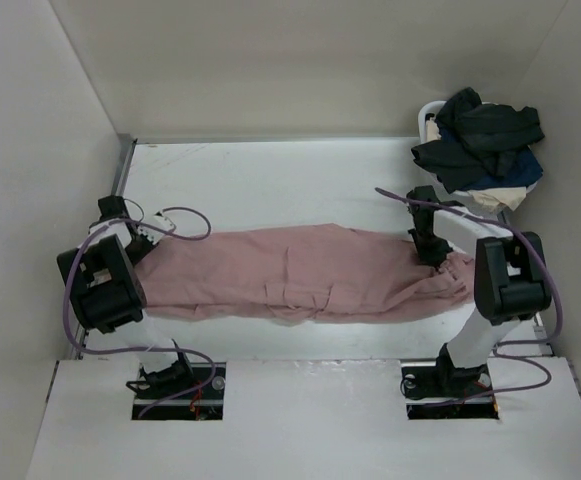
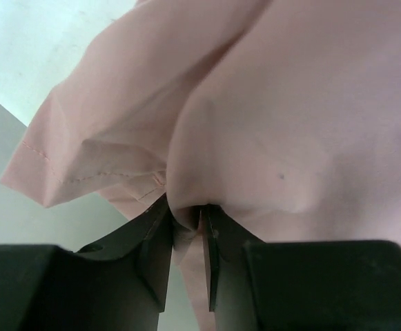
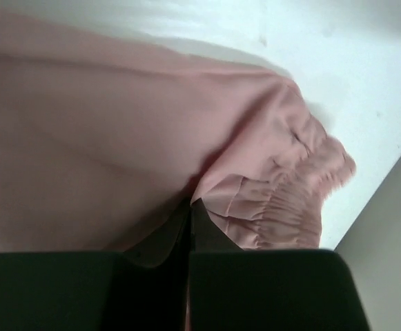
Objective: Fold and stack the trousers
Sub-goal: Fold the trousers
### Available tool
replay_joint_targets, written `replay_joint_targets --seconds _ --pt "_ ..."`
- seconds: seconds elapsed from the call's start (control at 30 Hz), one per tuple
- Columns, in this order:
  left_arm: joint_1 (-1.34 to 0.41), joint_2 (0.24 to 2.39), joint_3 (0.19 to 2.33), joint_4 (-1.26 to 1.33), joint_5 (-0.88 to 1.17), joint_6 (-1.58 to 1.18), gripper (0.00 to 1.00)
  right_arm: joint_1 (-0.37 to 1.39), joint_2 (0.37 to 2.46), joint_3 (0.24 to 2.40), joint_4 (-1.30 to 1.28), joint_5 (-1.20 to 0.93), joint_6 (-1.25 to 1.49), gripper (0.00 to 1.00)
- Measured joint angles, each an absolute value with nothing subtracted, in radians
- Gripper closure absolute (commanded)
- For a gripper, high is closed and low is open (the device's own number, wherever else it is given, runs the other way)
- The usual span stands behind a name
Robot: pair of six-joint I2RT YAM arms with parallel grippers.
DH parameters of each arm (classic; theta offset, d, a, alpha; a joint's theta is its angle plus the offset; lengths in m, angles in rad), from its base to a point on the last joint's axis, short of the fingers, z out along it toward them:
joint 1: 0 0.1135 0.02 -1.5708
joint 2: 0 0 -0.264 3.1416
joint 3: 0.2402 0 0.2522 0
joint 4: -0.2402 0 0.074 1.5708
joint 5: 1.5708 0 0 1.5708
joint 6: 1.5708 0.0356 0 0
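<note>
The dusty-pink trousers (image 1: 310, 275) lie stretched left to right across the white table, hems at the left and gathered elastic waist (image 3: 290, 207) at the right. My left gripper (image 1: 145, 247) sits at the hem end. In the left wrist view its jaws (image 2: 186, 221) pinch a fold of the pink cloth (image 2: 290, 103). My right gripper (image 1: 432, 255) rests on the waist end. Its jaws (image 3: 190, 205) are pressed together, with their tips buried in a fold of the fabric (image 3: 83, 138) beside the waistband.
A pile of black and navy garments (image 1: 480, 145) over a cream cloth (image 1: 495, 198) fills a white basket at the back right. Enclosure walls stand close on the left (image 1: 30, 150), back and right. Purple cables loop near both arms.
</note>
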State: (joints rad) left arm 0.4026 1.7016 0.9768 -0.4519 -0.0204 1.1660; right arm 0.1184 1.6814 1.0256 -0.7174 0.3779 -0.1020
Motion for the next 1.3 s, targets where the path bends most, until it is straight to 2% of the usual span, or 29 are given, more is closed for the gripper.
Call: replay_joint_targets --seconds 0.17,0.33,0.4,0.43,0.5,0.57,0.6,0.7,0.87,1.0,1.1,1.3 --pt "0.445 1.848 1.187 -0.514 0.038 1.065 0.84 0.129 1.811 1.192 -0.717 0.403 -0.024 1.00" --pt "0.453 1.958 1.317 -0.428 0.020 0.968 0.83 0.119 1.826 1.297 -0.697 0.394 0.010 1.00" --pt "0.450 1.959 1.317 -0.406 0.008 0.956 0.81 0.113 1.826 1.319 -0.664 0.400 0.035 0.94" --pt "0.448 1.959 1.317 -0.393 0.003 0.949 0.80 0.108 1.824 1.322 -0.644 0.403 0.046 0.89" --pt "0.442 1.958 1.317 -0.371 -0.007 0.935 0.74 0.101 1.812 1.314 -0.617 0.406 0.065 0.64" --pt "0.435 1.946 1.307 -0.351 -0.013 0.926 0.69 0.098 1.768 1.266 -0.588 0.409 0.091 0.49" --pt "0.430 1.932 1.294 -0.344 -0.015 0.922 0.65 0.097 1.732 1.232 -0.583 0.408 0.106 0.37" --pt "0.423 1.858 1.235 -0.336 -0.019 0.913 0.58 0.098 1.576 1.109 -0.576 0.411 0.181 0.21" --pt "0.421 1.751 1.181 -0.331 -0.019 0.900 0.53 0.099 1.269 0.956 -0.576 0.434 0.402 0.15" --pt "0.425 1.715 1.164 -0.318 -0.019 0.885 0.50 0.099 1.136 0.874 -0.564 0.463 0.640 0.12" --pt "0.429 1.710 1.157 -0.318 -0.020 0.880 0.47 0.089 1.145 0.802 -0.541 0.476 0.843 0.11" --pt "0.436 1.694 1.156 -0.318 -0.026 0.874 0.41 0.046 1.310 0.752 -0.538 0.500 1.124 0.08"
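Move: Left hand, already pinching the leg end of the trousers just above the table, has its laying-down spot about 9 cm ahead and 5 cm left; the trousers' middle lies some 56 cm right and 5 cm back. Right hand, pinching near the waist, has its spot about 11 cm straight ahead. Its bunched waistband is about 8 cm right and 4 cm back; the laundry basket stands some 28 cm ahead, 12 cm right. Forward together, both hands drag the two ends of the trousers roughly 10 cm, the left also veering left, then open and let go. The left lifts about 7 cm while easing back slightly; the right draws back over the cloth, rising high, swings well clockwise with its fingers tipping up, then sinks wide open close above the waistband. ##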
